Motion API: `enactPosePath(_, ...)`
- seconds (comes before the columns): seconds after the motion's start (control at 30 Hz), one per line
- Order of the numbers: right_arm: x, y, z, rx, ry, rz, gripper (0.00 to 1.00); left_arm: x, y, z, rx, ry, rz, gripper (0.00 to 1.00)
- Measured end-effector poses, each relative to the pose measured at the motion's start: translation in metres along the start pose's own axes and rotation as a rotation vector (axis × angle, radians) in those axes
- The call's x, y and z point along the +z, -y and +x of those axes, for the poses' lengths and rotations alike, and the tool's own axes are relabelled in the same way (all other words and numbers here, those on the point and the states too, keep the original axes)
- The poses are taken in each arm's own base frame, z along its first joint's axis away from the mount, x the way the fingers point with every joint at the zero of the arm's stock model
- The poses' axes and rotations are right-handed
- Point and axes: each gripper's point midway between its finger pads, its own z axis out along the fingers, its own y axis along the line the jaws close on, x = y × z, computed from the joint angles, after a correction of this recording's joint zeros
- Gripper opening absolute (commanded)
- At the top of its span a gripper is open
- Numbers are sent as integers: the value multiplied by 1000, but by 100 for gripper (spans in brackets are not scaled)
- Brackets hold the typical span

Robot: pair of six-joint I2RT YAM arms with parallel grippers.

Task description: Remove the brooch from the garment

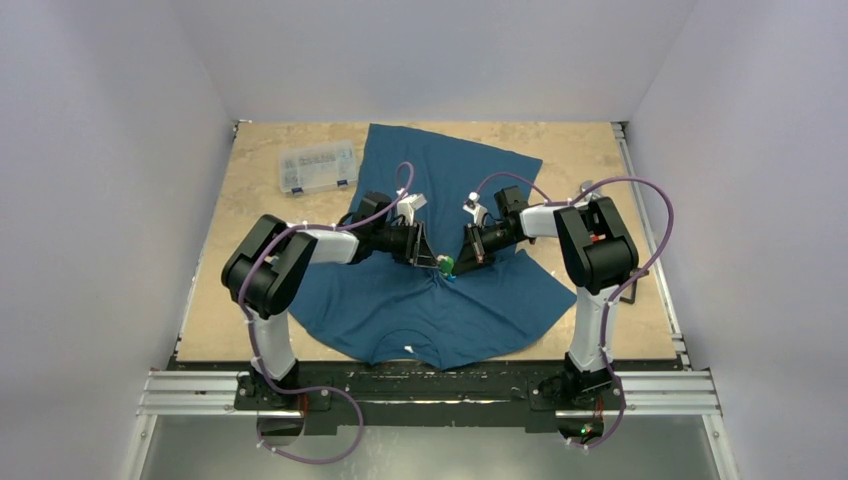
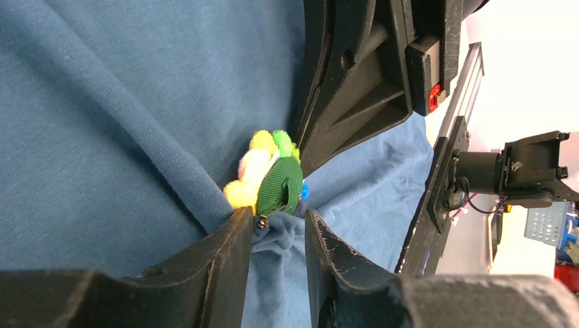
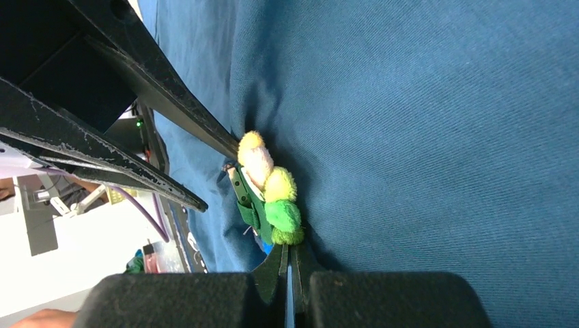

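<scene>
The teal-blue garment (image 1: pixel 470 310) lies spread on the board, neckline toward the arm bases. The brooch (image 1: pixel 446 265) sits at its middle, where both grippers meet. In the left wrist view the brooch (image 2: pixel 276 181) stands on edge, its green backing and pin showing. My left gripper (image 2: pixel 278 222) is closing on a bunched fold of garment (image 2: pixel 102 102) just under the pin. In the right wrist view my right gripper (image 3: pixel 290 249) is nearly closed, with its tips on the green edge of the brooch (image 3: pixel 270 195). The garment (image 3: pixel 444 137) fills most of that view.
A clear plastic parts box (image 1: pixel 318 167) lies on the board at the back left. A dark object (image 1: pixel 634 282) lies by the right arm near the board's right edge. The left gripper's fingers (image 3: pixel 157 89) cross the right wrist view beside the brooch.
</scene>
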Motion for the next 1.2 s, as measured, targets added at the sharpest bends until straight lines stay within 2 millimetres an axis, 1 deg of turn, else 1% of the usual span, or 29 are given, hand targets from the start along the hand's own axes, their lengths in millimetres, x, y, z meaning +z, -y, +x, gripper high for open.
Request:
enactPosePath(0.17, 1, -1, 1, -3, -5, -3, 0, 2, 0, -1, -34, 4, 5, 21)
enactPosePath(0.33, 2, -2, 2, -6, -6, -1, 0, 2, 1, -2, -65, 9, 6, 18)
enactPosePath(0.43, 1, -2, 2, -12, -2, 6, 0, 2, 2, -3, -78, 11, 8, 14)
enactPosePath(0.53, 1, -2, 2, -15, -2, 11, 0, 2, 2, -3, -80, 11, 9, 5)
enactPosePath(0.6, 1, -2, 2, -15, -2, 11, 8, 2, 2, -3, -82, 12, 9, 0)
enactPosePath(0.7, 1, -2, 3, -22, -5, 12, 25, 2, 2, -3, -85, 12, 8, 0)
enactPosePath(0.73, 0, -3, 4, -26, -8, 13, 30, 2, 2, -3, -86, 12, 8, 0)
enactPosePath(0.77, -1, -4, 5, -30, -13, 13, 33, 1, 2, -3, -85, 12, 5, 0)
enactPosePath(0.83, -5, -8, 7, -51, -19, 19, 37, 0, 1, -3, -83, 12, -2, 0)
enactPosePath(0.93, -12, -10, 9, -99, -23, 49, 38, -4, 4, -6, -55, 18, -16, 0)
enactPosePath(1.1, -18, -3, 17, -147, -56, 111, 40, -14, 18, -26, 47, 60, -31, 0)
enactPosePath(1.2, -20, 0, 21, -158, -73, 128, 46, -19, 26, -39, 104, 84, -34, 0)
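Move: The brooch stands between the two hands, off the cloth and already gripped at its rim by the shut right fingers. Its middle is about 3 cm to the left hand's right and 1 cm lower, level with it fore and aft, and about 2 cm to the right hand's left. From the left hand, the white neckline label lies roughly 16 cm back and 5 cm left, and the clear parts case some 17 cm ahead and 22 cm left. The left fingers close from about a third open to shut, pinching the pin end at the brooch's back while the right hand still holds the rim. The right fingers then open to well under half and ease off, about 2 cm back and 2 cm right. As they do, the left hand rises nearly 5 cm and 2 cm forward, keeping its pinch and tipping its own attitude some 10 degrees. ##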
